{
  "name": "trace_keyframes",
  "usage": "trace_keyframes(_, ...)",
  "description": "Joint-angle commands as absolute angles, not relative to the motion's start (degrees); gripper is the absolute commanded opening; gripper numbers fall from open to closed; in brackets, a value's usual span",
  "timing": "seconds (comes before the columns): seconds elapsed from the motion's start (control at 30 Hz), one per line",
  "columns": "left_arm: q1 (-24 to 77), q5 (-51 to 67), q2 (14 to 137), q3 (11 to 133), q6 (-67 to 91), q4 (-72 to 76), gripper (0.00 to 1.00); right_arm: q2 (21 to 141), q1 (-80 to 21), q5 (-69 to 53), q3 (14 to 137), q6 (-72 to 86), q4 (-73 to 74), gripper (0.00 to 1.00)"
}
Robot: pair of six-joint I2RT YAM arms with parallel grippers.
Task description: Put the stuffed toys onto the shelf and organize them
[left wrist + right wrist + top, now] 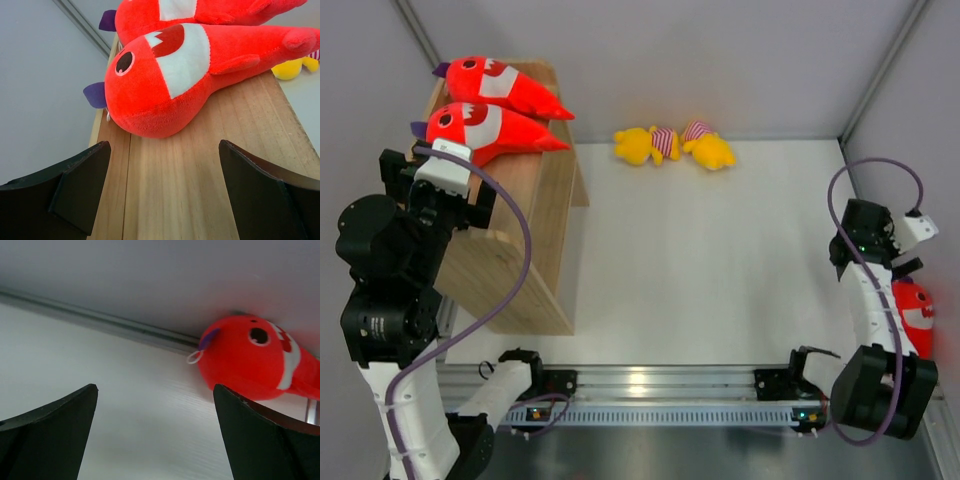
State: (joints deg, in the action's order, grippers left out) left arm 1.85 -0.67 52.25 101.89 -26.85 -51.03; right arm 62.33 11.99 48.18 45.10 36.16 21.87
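Two red sharks lie side by side on the top of the wooden shelf (510, 260): the far one (505, 85) and the near one (490, 128). My left gripper (165, 145) hovers open over the shelf top (200, 175), just short of the near shark's head (165, 75), with nothing between its fingers. A third red shark (917, 312) lies at the table's right edge against the wall. My right gripper (155, 390) is open and empty just left of that shark (250, 357). Two yellow toys (645, 145) (710, 150) lie on the table at the back.
Grey walls close in the table at the back and on both sides. A metal rail (660, 385) with both arm bases runs along the near edge. The shelf stands along the left side of the table.
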Motion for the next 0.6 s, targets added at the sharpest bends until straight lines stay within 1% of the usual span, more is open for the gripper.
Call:
trace_keyframes(0.0, 2.72, -0.26, 52.38, 103.54, -25.93, -50.80, 0.96, 60.29, 15.11, 61.31, 44.48, 51.05, 26.70, 0.99)
trace_keyframes(0.07, 2.99, 1.56, 52.29, 103.97, -25.84, -51.06, 0.96, 60.38, 16.51, 63.89, 42.90, 53.87, 26.54, 0.99)
trace_keyframes(0.23, 3.43, 1.93, 52.56, 104.85, -26.01, -51.85, 0.96, 64.42, 23.46, 60.73, 40.52, 55.63, 26.36, 0.99)
trace_keyframes(0.43, 4.13, 2.29, 52.91, 105.47, -26.37, -52.38, 0.96, 68.99, 24.70, 64.77, 41.49, 57.66, 27.69, 1.00)
trace_keyframes(0.5, 4.39, 2.29, 53.00, 105.64, -26.37, -52.47, 0.96, 71.36, 24.96, 64.34, 40.70, 58.70, 25.84, 0.99)
trace_keyframes(0.57, 4.48, 2.37, 53.00, 105.82, -26.37, -52.73, 0.96, 74.07, 26.98, 62.50, 43.49, 61.16, 29.43, 1.00)
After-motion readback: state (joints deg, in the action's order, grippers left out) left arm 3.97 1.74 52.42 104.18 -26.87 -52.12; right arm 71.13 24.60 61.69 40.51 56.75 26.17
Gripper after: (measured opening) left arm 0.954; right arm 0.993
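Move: The last red toy lies against the side wall near the table's near edge, some 10 cm back from the right hand, about 8 cm to its right and roughly 12 cm below; the grey wall stands just past the toy, about 15 cm to the hand's right. From the left hand, open over the top of the shelf, that same toy is far off, about 85 cm to the right, 6 cm back and 45 cm lower. The empty right hand swings in on the red toy by the wall, drawing back about 8 cm and going some 6 cm to the right while its wrist turns roughly 30 degrees clockwise, so that the fingers come to point at the wall and slightly back. It also sinks about 5 cm, mostly later on as the sideways travel dies away, and the wide-open fingers end close above the toy's head and belly, with no touch to be made out. ##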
